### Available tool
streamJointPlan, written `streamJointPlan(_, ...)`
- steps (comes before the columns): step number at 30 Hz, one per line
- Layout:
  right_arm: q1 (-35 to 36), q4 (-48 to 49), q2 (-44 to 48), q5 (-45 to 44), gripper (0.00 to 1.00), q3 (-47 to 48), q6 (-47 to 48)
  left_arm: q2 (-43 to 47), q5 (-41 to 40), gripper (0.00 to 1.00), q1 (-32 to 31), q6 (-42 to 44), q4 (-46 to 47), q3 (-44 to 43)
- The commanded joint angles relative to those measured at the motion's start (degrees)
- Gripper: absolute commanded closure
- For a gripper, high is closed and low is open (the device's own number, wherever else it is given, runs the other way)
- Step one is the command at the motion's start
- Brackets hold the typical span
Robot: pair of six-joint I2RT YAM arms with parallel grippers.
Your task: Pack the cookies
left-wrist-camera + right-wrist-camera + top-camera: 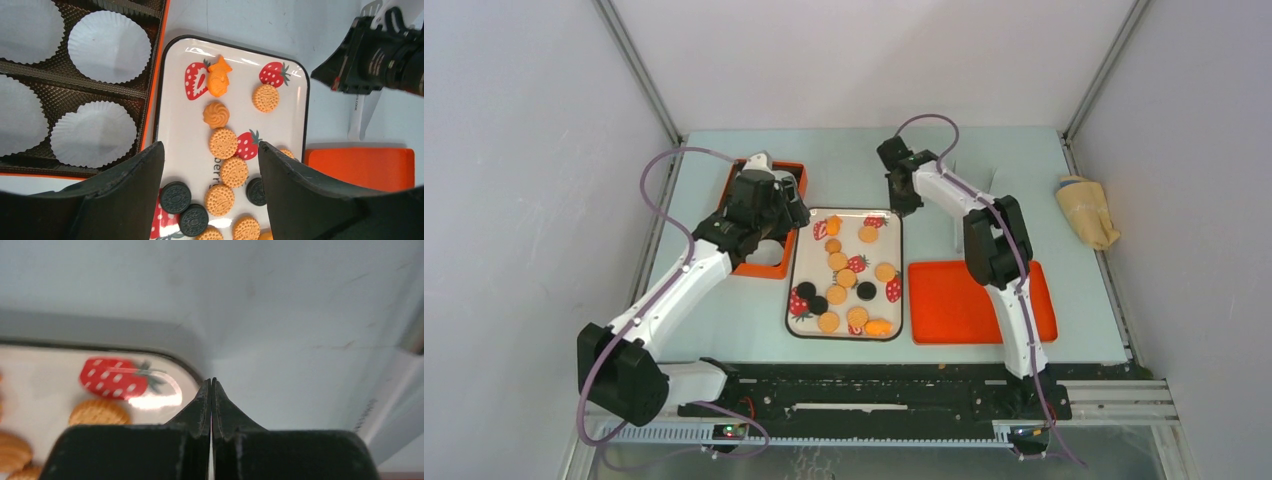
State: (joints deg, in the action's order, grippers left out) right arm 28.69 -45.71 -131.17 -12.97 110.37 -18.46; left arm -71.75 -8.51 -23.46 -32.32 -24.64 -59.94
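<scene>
Golden-orange and black cookies [837, 262] lie loose on a white tray [812, 262] with strawberry prints, mid-table. My left gripper [792, 207] hangs open over the tray's left edge, beside the orange box [764, 268]. In the left wrist view its fingers [125, 190] straddle golden cookies [223, 142] and black ones [175, 197] from above, with nothing held in my left gripper [210, 165]. My right gripper [902, 200] is shut and empty at the tray's far right corner. In the right wrist view the right gripper [212, 383] points past a cookie [99, 411].
The box holds a brown insert with white paper cups [109, 46]. An orange lid [979, 300] lies right of the tray. A white utensil [357, 115] rests behind the lid. A beige bag [1087, 210] sits at the far right edge.
</scene>
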Motion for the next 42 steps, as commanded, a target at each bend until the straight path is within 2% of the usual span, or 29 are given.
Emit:
streamJointPlan(1, -4.71, -6.12, -5.14, -2.5, 1.0, 7.2, -1.49, 2.59, -1.75, 0.26, -0.27, 1.64, -0.51, 1.03)
streamJointPlan(6, -7.65, -7.95, -6.66, -2.91, 1.0, 9.59, -1.56, 2.84, -3.01, 0.26, -0.27, 2.26, -1.24, 0.97)
streamJointPlan(10, -4.93, 2.38, 4.21, -6.63, 1.0, -1.02, -0.67, 2.26, -3.39, 0.26, -0.27, 1.97, -1.12, 0.6)
streamJointPlan(15, 0.04, 6.4, 14.42, -7.67, 1.0, -8.3, -0.38, 1.44, -2.55, 0.26, -0.27, 1.71, -0.98, 0.06)
streamJointPlan(20, 8.03, 6.49, 23.01, -5.22, 1.0, -16.02, 0.7, 1.51, -5.89, 0.26, -0.14, 0.39, -1.58, 0.52)
streamJointPlan(23, 14.88, 6.1, 27.56, -0.25, 1.0, -23.22, 0.36, 2.82, -10.43, 0.25, 0.64, -2.4, -5.31, -1.6)
streamJointPlan(28, 26.72, 6.91, 33.6, 5.12, 1.0, -33.97, -1.99, 10.0, -16.65, 0.24, 1.16, -5.06, -10.23, -7.1)
streamJointPlan(33, 38.28, 4.62, 35.0, 5.61, 1.0, -35.48, -2.21, 16.54, -16.79, 0.23, 2.79, -5.69, -12.26, -10.88)
streamJointPlan(39, 45.66, 5.28, 33.09, 9.46, 1.0, -35.74, -3.74, 20.64, -14.4, 0.22, 2.81, -6.36, -13.52, -9.06)
streamJointPlan(42, 46.75, 5.76, 30.76, 10.67, 1.0, -35.67, -4.4, 22.81, -14.12, 0.22, 2.81, -6.78, -13.51, -6.84)
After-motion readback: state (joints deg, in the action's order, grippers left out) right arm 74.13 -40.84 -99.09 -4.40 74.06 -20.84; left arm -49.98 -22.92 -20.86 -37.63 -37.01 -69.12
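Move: At the strawberry tray's far right corner the right hand waits with shut fingers, some 3 cm up; the tray's middle lies about 15 cm back and 14 cm left. The nearer turner is roughly 11 cm to its right and level with it, the other about 17 cm right, also level; the red tray sits 21 cm back and 17 cm right. From the raised left hand the strawberry tray's middle is about 6 cm back, 8 cm right, 18 cm below. Swinging briefly some 4 cm forward and 7 cm right off the corner, the right hand doubles back left, rises about 10 cm and sweeps back over the strawberry tray to just past its near rim, some 35 cm back and 14 cm left of its start, sinking partway and turning counter-clockwise with fingers shut. The left hand, still open, later clears up about 15 cm, left and back. ##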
